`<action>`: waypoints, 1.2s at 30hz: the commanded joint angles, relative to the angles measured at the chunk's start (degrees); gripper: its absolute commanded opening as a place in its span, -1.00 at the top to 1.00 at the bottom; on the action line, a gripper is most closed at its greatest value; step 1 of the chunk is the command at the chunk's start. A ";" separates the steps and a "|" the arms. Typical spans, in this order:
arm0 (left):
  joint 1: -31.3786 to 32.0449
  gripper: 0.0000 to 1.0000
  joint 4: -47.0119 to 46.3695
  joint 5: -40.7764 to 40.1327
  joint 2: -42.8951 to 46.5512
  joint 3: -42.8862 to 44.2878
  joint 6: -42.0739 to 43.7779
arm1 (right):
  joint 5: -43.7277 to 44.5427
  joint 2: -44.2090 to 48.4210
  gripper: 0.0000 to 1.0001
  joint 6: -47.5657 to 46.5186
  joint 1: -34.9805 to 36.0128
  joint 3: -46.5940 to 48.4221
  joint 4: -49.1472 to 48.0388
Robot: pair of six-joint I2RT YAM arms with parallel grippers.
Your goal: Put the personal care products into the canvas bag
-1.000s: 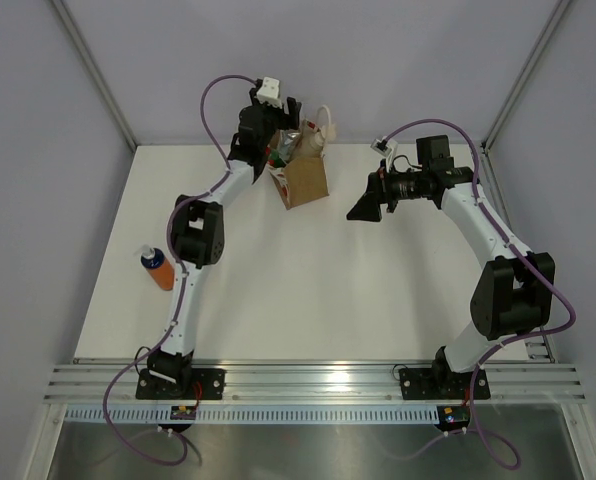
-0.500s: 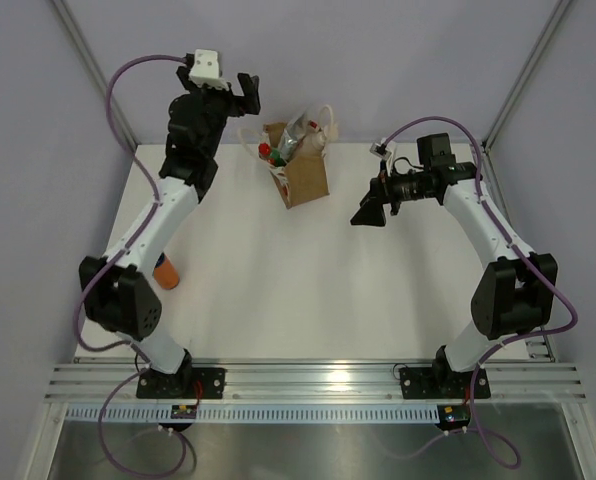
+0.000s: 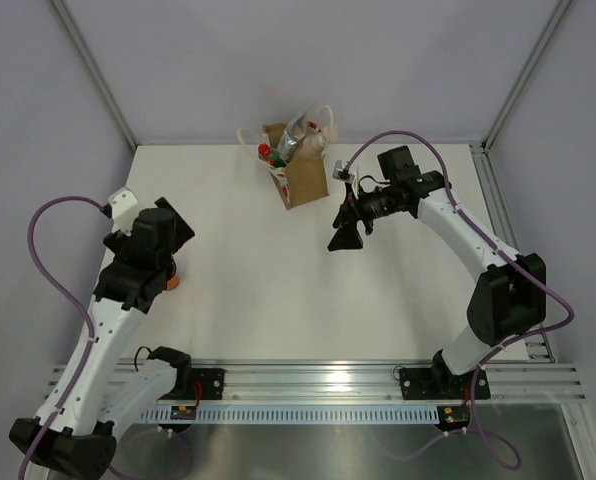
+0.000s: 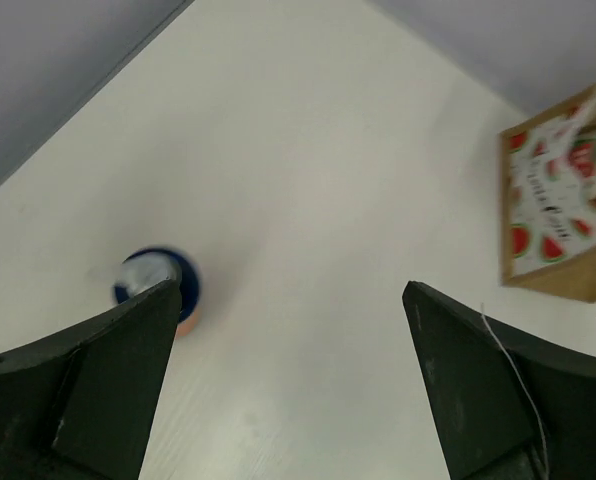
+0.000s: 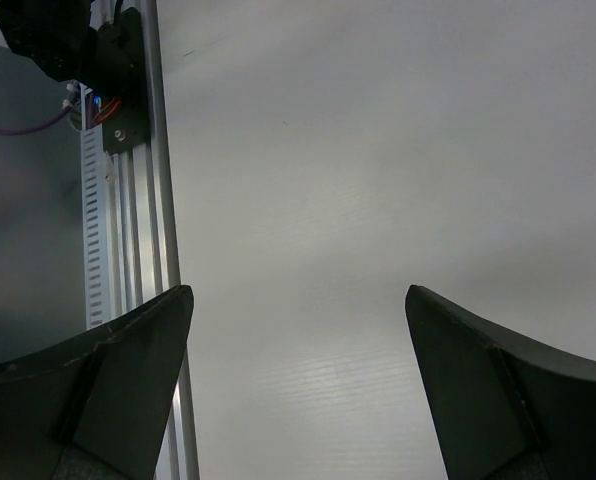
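Observation:
The canvas bag stands at the back centre of the table, with a red-topped bottle, a silvery tube and a pump bottle sticking out of it. In the left wrist view its cream printed side shows at far right. Only an orange sliver of the orange bottle peeks out under my left arm. In the left wrist view, its blue cap sits just beside the left finger. My left gripper hangs open above the table. My right gripper is open and holds nothing, right of the bag.
A grooved aluminium rail runs along the near edge; it also shows in the right wrist view as a rail with an arm base on it. Grey walls and metal frame posts close in the back and sides.
My left arm has swung from the bag at the back down to the front left, over the orange bottle, its jaws widening. The right gripper shifted left toward the table's middle.

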State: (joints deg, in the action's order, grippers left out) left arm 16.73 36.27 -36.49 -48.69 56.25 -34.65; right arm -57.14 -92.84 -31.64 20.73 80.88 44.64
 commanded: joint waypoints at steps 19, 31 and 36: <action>-15.50 -0.98 -12.78 1.42 -21.70 -11.60 -1.39 | 1.25 1.17 -0.97 0.44 0.80 -3.80 -2.90; -16.38 0.01 -24.30 5.02 -20.66 -14.32 8.45 | 1.60 -0.06 -0.96 -0.18 0.71 -2.04 -2.28; -16.47 0.44 -29.14 7.82 -18.99 -15.99 14.69 | 1.07 -0.94 -0.96 -0.27 0.63 -1.25 -1.84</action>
State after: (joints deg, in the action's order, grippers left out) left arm 0.62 16.58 -30.57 -70.59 40.34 -25.39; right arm -56.01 -93.12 -30.68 21.10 77.08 42.92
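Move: The orange pump bottle with the blue cap stands roughly 3 cm ahead of the left gripper and 7 cm to its left, its middle about 20 cm below the open fingers. The canvas bag, already holding the other products, is some 34 cm ahead of that gripper, 26 cm to its right and 19 cm lower. From the right gripper the bottle lies about 39 cm left, 2 cm ahead and 15 cm down. Bring the left gripper down about 17 cm and some 6 cm left, easing back a little at first while tipping the fingers nearly 30 degrees further down. Once low, slide it forward around the orange bottle, then close the fingers on the blue cap from both sides and hold there. Let the empty right hand sink a couple of centimetres. ##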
